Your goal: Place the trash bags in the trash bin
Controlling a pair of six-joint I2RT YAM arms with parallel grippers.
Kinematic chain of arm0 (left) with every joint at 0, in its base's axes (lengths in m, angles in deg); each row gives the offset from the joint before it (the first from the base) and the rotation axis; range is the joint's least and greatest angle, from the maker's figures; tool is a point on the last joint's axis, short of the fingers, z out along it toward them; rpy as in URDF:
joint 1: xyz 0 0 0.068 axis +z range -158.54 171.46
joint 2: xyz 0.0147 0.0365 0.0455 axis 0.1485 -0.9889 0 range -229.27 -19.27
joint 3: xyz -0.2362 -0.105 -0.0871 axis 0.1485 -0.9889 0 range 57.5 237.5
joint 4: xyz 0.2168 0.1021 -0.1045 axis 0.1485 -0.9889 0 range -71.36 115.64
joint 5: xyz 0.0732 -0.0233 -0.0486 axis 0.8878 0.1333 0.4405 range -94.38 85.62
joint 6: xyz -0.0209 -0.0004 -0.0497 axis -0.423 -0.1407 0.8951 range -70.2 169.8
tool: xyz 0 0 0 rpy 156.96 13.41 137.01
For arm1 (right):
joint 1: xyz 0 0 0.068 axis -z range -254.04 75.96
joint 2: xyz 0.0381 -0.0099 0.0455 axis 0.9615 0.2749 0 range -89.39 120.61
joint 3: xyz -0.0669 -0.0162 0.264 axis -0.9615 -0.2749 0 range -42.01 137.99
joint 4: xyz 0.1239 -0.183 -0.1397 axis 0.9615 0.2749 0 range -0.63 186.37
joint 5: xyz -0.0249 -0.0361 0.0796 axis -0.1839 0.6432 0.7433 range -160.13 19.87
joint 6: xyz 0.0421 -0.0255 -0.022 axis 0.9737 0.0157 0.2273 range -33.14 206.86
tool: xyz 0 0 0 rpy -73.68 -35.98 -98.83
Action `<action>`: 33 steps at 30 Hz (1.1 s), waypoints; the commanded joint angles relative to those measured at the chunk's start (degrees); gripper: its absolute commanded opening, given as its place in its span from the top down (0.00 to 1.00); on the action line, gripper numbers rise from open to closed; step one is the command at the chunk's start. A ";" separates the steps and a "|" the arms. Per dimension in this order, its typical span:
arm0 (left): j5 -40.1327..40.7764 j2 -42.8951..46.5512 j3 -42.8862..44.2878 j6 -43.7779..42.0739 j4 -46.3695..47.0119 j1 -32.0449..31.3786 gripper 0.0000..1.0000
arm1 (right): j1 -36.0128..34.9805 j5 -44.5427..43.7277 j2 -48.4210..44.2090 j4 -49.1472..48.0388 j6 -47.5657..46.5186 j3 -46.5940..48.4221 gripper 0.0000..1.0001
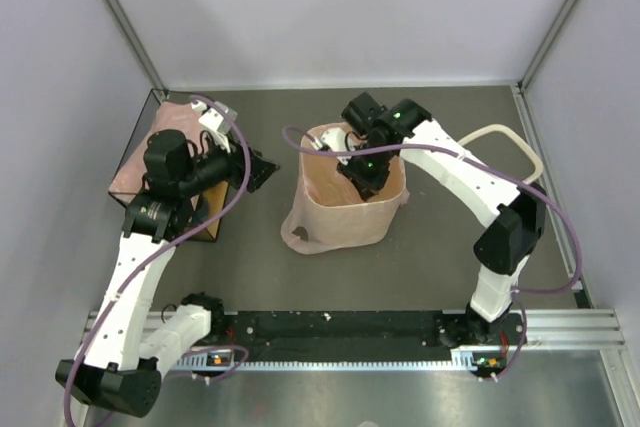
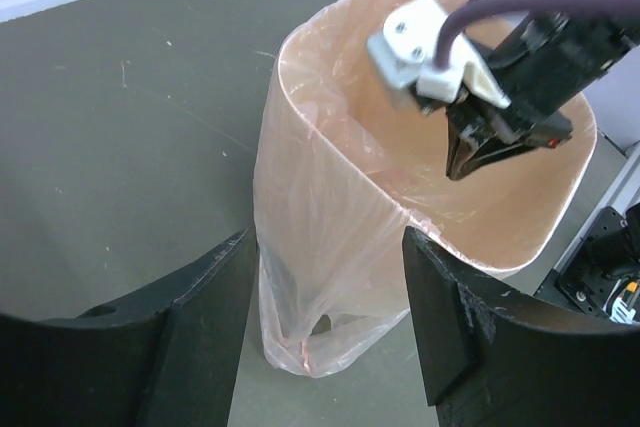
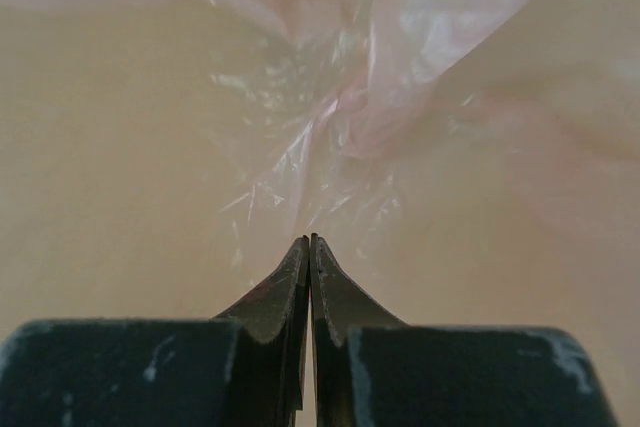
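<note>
The cream trash bin [image 2: 545, 197] stands mid-table. A pale pink trash bag [image 2: 320, 217] is pulled over its rim and hangs down the outer left wall to the table. From above the same bag [image 1: 335, 222] cloaks the bin [image 1: 392, 187]. My right gripper [image 1: 368, 182] reaches down inside the bin, jaws shut, tips [image 3: 310, 239] against crinkled film [image 3: 330, 117]. I cannot tell whether film is pinched. My left gripper [image 2: 328, 247] is open and holds nothing, left of the bin and facing it [image 1: 262, 172]. A folded pink stack of bags [image 1: 145, 152] lies behind it.
A dark wire-framed box with an orange-brown side [image 1: 212, 225] sits under the left arm and holds the pink stack. A cream loop-shaped piece [image 1: 522, 152] lies at the right, behind the right arm. Grey walls close in the table on three sides.
</note>
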 commanded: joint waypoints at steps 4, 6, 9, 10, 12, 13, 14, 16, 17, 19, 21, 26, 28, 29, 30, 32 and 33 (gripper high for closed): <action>2.19 2.56 -1.70 2.58 4.36 0.33 0.33 | -1.29 -6.17 1.99 -3.19 6.78 -4.70 1.00; 2.20 2.65 -2.23 3.19 4.63 0.33 0.33 | -1.29 -6.35 3.76 -3.28 8.54 -3.81 1.00; 2.02 2.74 -2.49 3.72 4.89 0.33 0.33 | -1.29 -5.74 6.31 -4.15 12.24 -4.68 1.00; 2.02 2.74 -2.32 3.72 4.98 0.33 0.33 | -1.29 -5.73 6.66 -4.68 13.64 -6.34 1.00; 2.11 2.65 -2.06 3.46 5.07 0.24 0.32 | -1.29 -5.91 7.71 -5.91 14.61 -7.93 1.00; 2.11 2.74 -1.97 3.46 5.07 0.41 0.32 | -1.29 -6.17 8.15 -6.18 15.49 -9.25 1.00; 2.02 2.74 -1.97 3.46 5.07 0.33 0.32 | -1.20 -5.74 9.20 -6.53 15.84 -9.95 1.00; 2.02 2.92 -1.88 3.19 5.07 0.41 0.32 | -1.11 -4.34 10.09 -8.02 17.07 -11.80 1.00; 2.11 3.09 -2.23 3.19 5.07 0.41 0.32 | -1.11 -3.89 10.44 -8.72 17.34 -12.33 1.00; 2.37 3.27 -2.40 3.19 5.07 0.41 0.31 | -1.03 -3.10 11.41 -11.52 18.39 -14.43 1.00; 2.46 3.44 -2.76 3.19 5.07 0.41 0.30 | -0.76 -2.22 11.67 -14.25 18.66 -16.10 1.00; 2.37 3.01 -2.23 2.41 4.89 0.59 0.30 | -0.67 -3.01 8.87 -27.41 18.57 -25.59 1.00; 2.28 2.65 -2.05 2.32 4.54 0.68 0.29 | -0.59 -3.36 8.34 -30.34 18.57 -28.93 1.00; 2.20 2.48 -1.79 2.05 4.45 0.77 0.29 | -0.67 -3.54 8.33 -32.00 18.57 -29.73 1.00; 1.93 2.22 -1.70 1.96 4.37 0.85 0.29 | -0.67 -3.97 8.51 -32.63 18.66 -30.43 1.00; 1.93 1.95 -1.53 1.88 4.28 0.85 0.29 | -0.67 -4.68 9.03 -34.03 18.05 -31.84 1.00; 1.76 1.52 -1.35 1.79 4.28 0.85 0.29 | -0.67 -4.85 9.12 -34.91 17.70 -32.11 1.00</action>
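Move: The right hand is already inside the trash bin with its fingers shut. The bin's floor, with the bag film sagging above it, lies about 19 cm below, some 3 cm ahead and 3 cm left of it. The bin's left rim stands about 13 cm to its left, 3 cm ahead and 5 cm up; the bag's loose corner hangs outside, 13 cm left, 2 cm back and 12 cm down. From the left hand the bin's floor is about 18 cm right, 2 cm ahead and 31 cm below. Straight down into the trash bin the right hand plunges, about 18 cm in one steady push, its fingers kept shut like a blunt point. The wrist twists some 15 degrees clockwise and the hand steepens a little on the way, pressing the bag film down towards the bin's floor. ##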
